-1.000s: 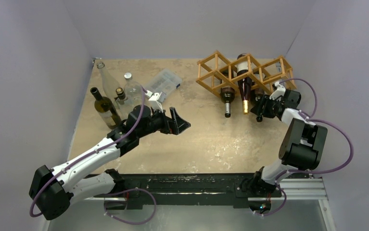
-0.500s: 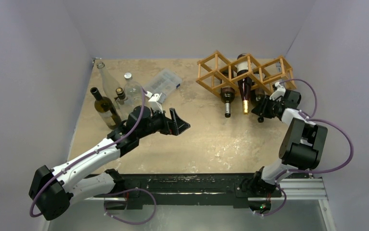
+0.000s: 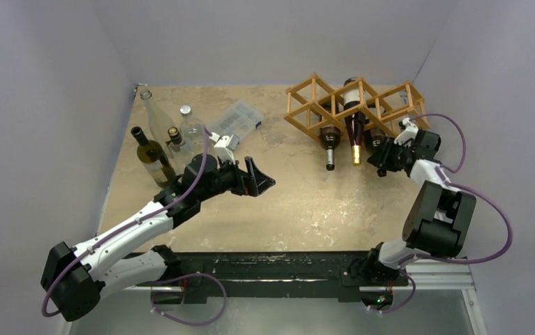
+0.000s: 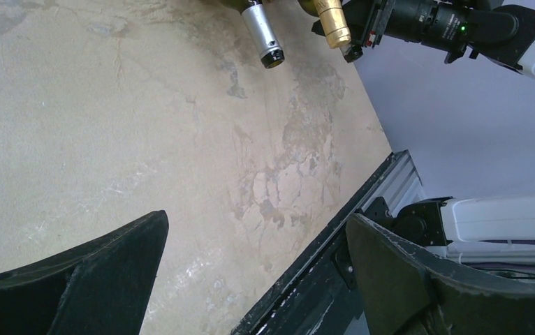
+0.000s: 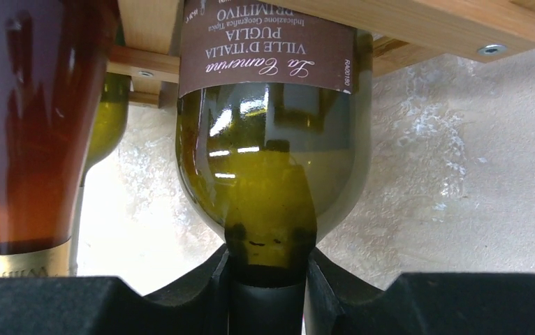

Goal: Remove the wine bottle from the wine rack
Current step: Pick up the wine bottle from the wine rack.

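The wine rack, a light wooden lattice, stands at the back right with three bottles lying in it. My right gripper is shut on the neck of the rightmost wine bottle. In the right wrist view that green bottle with its brown label still lies under the rack's rail, its neck pinched between my right gripper fingers. My left gripper hovers open over mid-table, and in its own wrist view the left gripper has nothing between its fingers.
In the rack also lie a gold-foiled bottle and a silver-capped bottle. Several upright bottles stand at the back left beside a clear plastic box. Walls close in on both sides.
My right gripper has closed on the bottle's neck and that arm has shifted slightly to the right. The left arm has barely moved.
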`<state>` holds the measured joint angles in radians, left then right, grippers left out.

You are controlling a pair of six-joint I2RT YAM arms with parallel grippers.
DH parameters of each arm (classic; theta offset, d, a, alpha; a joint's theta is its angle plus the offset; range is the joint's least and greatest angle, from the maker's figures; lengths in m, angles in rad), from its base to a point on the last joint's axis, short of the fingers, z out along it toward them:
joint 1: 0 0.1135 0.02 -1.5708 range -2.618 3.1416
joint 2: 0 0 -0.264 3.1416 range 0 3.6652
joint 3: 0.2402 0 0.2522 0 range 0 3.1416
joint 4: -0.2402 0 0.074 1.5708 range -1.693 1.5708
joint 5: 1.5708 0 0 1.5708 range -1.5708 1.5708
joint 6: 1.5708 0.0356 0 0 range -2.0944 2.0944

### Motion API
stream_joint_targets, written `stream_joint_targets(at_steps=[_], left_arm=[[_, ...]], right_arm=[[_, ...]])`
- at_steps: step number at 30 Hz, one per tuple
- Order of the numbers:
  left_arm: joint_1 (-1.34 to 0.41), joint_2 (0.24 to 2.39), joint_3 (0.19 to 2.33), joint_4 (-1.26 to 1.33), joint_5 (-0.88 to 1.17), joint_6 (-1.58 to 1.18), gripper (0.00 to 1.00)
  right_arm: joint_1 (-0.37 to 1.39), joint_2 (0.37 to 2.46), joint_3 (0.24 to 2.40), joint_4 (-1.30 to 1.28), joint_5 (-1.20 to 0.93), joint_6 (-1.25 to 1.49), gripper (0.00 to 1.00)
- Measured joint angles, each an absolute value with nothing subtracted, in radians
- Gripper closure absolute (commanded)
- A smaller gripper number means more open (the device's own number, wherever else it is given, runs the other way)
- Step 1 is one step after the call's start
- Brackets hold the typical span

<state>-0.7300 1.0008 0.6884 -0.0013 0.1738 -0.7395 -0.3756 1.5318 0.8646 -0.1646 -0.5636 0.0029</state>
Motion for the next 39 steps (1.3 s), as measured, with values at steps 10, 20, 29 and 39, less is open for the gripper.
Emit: stream_joint_targets(at_steps=[10, 20, 29, 39], left_arm=[[-0.73, 0.969, 0.68, -0.002, 0.167, -0.739, 0.0], [-0.73, 0.936, 0.671, -0.01, 0.158, -0.739, 0.0], [-0.73, 0.9, 0.656, -0.023, 0.151, -0.74, 0.0], [-0.73, 0.86, 0.637, -0.026, 0.148, -0.74, 0.0]], right_arm=[[-0.389, 1.499, 0.847, -0.18, -0.572, 0.027, 1.0], [-0.395, 1.392, 0.775, -0.215, -0.571, 0.047, 1.0], [-0.415, 1.305, 0.744, -0.283, -0.567, 0.064, 1.0], [-0.462, 1.269, 0.746, -0.378, -0.595, 0.049, 1.0]])
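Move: The wine bottle lies in the rack with its neck already in the right fingers; its middle is some 13 cm ahead of that hand and 3 cm to its left, about level. The rack's middle stands about 20 cm ahead, 9 cm left and 5 cm higher. The gold-necked bottle lies 14 cm ahead, 10 cm left and 6 cm higher, the silver-necked one 12 cm ahead and 18 cm left, level. From the left hand, the held bottle is about 20 cm ahead, 40 cm right and 13 cm below. The bottle is drawn neck first out of the rack by the right hand, which keeps its pinch on the neck and pulls back about 6.5 cm towards the robot, rising only some 2 cm, with a slight turn of about 5 degrees clockwise. Meanwhile the open, empty left hand eases a couple of centimetres left, up and back. ##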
